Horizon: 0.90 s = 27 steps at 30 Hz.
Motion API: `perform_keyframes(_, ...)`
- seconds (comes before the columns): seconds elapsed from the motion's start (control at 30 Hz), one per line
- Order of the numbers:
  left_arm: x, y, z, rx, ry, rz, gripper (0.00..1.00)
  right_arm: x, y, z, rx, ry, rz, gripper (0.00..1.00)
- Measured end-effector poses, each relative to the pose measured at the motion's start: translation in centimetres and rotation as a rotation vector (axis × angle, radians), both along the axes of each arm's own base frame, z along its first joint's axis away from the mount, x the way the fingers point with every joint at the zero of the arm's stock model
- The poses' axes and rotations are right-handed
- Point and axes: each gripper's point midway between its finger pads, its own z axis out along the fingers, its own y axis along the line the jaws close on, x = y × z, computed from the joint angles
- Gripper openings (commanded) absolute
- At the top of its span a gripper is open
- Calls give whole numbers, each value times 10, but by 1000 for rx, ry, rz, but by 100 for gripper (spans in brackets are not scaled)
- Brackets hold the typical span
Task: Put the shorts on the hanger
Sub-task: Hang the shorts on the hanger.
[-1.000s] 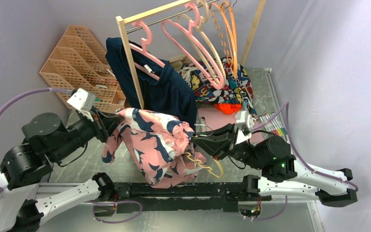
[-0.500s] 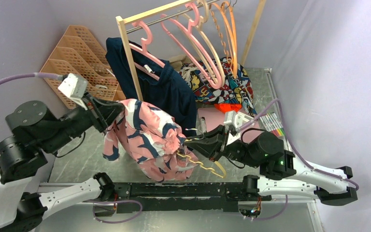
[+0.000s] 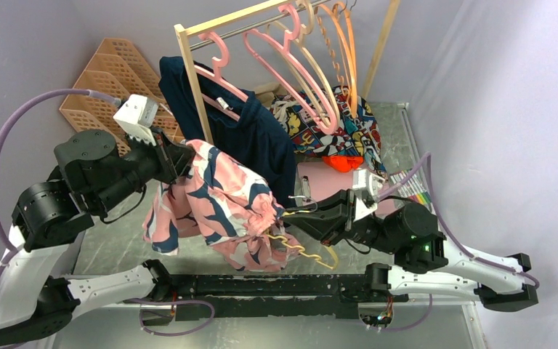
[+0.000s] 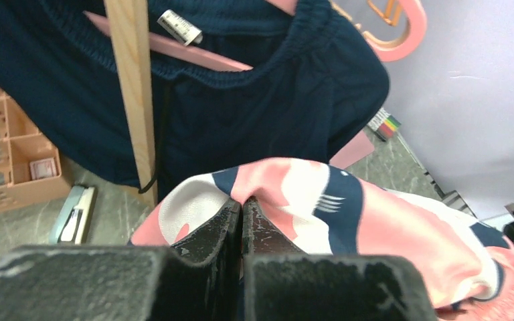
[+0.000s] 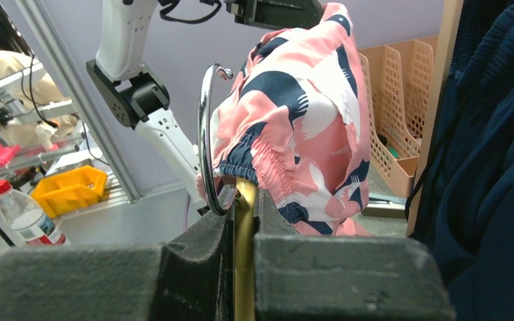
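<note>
The salmon-pink shorts (image 3: 221,200) with navy and white blotches hang in the air between both arms, above the table. My left gripper (image 3: 182,156) is shut on a fold of their upper left edge; the pinch on the shorts (image 4: 294,200) shows clearly at the left gripper (image 4: 242,204) in the left wrist view. My right gripper (image 3: 290,214) is shut on the pale yellow hanger (image 3: 301,251), whose wavy arm pokes out below the fabric. In the right wrist view the hanger (image 5: 244,200) stands between the fingers of the right gripper (image 5: 244,194), its silver hook (image 5: 206,134) curving up beside the shorts (image 5: 301,127).
A wooden rack (image 3: 196,87) carries pink hangers (image 3: 290,65) and orange ones, with a navy garment (image 3: 251,134) hanging just behind the shorts. A cartoon-print cloth (image 3: 334,127) lies at the back right. Orange baskets (image 3: 120,91) stand at the back left.
My left arm has lifted slightly and moved back, carrying the shorts' edge toward the rack post. The right gripper with the hanger shifted slightly, and the fabric now drapes lower on the left.
</note>
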Motion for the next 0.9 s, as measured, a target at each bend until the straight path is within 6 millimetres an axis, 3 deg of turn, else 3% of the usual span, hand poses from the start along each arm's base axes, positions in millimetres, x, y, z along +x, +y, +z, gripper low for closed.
perform_keyframes(0.03, 1, 2, -3, 6, 13, 17, 18, 0, -2, 0, 13, 3, -1, 0)
perform_keyframes(0.1, 1, 7, -8, 16, 31, 41, 48, 0, -6, -1, 34, 10, -7, 0)
perform_keyframes(0.23, -5, 16, -6, 1, 29, 54, 99, 0, -15, 3, 76, 19, -15, 0)
perform_keyframes(0.4, -24, 34, 12, -78, -24, 38, 99, 6, -23, 12, 120, 28, -54, 0)
perform_keyframes(0.63, -62, 65, 64, -288, -195, -19, 99, 21, -17, 13, 120, 48, -127, 0)
perform_keyframes(0.83, -86, 63, 66, -384, -279, -134, 100, 38, 10, 8, 52, 71, -190, 0)
perform_keyframes(0.9, -90, 52, 63, -386, -280, -195, 93, 42, 18, 4, 29, 78, -204, 0)
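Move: The left hand pinches the top edge of the pink shorts, whose middle lies about 7 cm to its right, 10 cm back and 8 cm lower. The yellow hanger's neck, gripped by the right hand, is some 18 cm right, 11 cm back and 3 cm below; the rack's wooden post stands roughly 12 cm ahead, 2 cm right, level. From the right hand the shorts' middle lies about 12 cm left, 1 cm ahead and 5 cm lower. The left fingers spread wide and let go of the shorts' edge, and the hand backs off the cloth about 9 cm, also going left and up some 6 cm, tipping its fingers up and its left side down. The right hand keeps its pinch on the yellow hanger's neck, easing right and slightly up before carrying it forward about 4 cm and back left, turning some 10 degrees clockwise. ##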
